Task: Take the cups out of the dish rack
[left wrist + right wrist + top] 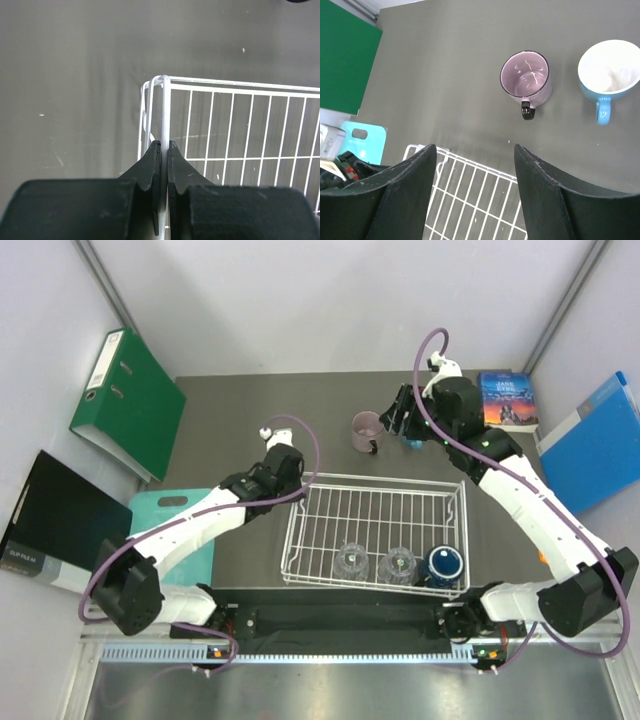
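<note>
The white wire dish rack (380,478) sits mid-table. Along its near side stand two clear glass tumblers (351,560) (397,565) and a dark navy mug (444,563). My left gripper (303,482) is shut on the rack's rim wire (240,85) at the far left corner, and its fingertips (155,150) pinch that wire. My right gripper (400,420) hangs open and empty above the table behind the rack (461,162). A mauve-pink mug (526,75) and a light blue mug (608,70) stand upright on the table beyond it.
A green binder (128,400) and a black folder (55,520) lie at the left, with a teal cutting board (170,515) under the left arm. A book (508,400) and a blue folder (595,440) lie at the right.
</note>
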Available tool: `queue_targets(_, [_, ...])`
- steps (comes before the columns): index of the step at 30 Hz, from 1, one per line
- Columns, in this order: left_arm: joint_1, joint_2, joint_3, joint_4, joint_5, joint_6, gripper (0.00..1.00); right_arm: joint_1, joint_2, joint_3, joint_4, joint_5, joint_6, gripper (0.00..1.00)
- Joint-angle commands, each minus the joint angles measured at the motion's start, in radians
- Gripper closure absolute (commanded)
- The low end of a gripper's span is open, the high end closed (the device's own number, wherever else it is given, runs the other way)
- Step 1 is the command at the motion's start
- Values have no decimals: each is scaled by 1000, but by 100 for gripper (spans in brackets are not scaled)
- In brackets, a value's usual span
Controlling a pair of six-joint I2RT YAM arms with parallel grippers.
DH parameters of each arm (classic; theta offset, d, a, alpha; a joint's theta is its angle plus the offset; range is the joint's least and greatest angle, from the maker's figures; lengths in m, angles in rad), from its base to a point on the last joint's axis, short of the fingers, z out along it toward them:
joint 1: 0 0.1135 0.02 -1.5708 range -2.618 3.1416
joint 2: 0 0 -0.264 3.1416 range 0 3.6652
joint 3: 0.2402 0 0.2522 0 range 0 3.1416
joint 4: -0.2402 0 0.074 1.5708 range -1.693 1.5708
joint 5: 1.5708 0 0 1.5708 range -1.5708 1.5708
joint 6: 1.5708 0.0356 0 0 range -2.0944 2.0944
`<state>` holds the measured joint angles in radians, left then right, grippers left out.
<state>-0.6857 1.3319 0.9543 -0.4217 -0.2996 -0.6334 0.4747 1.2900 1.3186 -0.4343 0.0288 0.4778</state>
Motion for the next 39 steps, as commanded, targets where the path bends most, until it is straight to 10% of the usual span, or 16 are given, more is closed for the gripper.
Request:
queue_targets(1, [124, -51, -26, -71, -136, -65, 100, -2, 8, 59, 31, 0, -15, 37])
queue_targets(28, [287, -97, -60, -121, -139, -35, 100, -2, 16, 111, -116, 158, -67, 35])
queue_targets(39, [287, -54, -46, -86, -104, -32, 100, -5, -207, -179, -336, 238, -22, 34])
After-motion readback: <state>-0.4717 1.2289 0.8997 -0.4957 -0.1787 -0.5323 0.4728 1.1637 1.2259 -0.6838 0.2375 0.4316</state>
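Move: Shut on the dish rack's left rail, the left hand has the rack's far-left corner about 4 cm ahead; the green board's middle is some 34 cm left, 8 back. From the right hand, the dark blue cup in the rack lies roughly 21 cm back, 14 right and 23 below. The two glasses stand level with that cup, about 11 and 21 cm to its left. The purple cup is 11 cm ahead and 3 left of the right hand. Dragging the rack by its rail, the left hand slides about 6.5 cm left, level, towards the green board, fast at first and then easing to a stop with its grip kept. Late on, the empty right hand, fingers staying part open, swings right, back and down, some 5 to 8 cm each way, towards the dark blue cup, rolling left side down. ##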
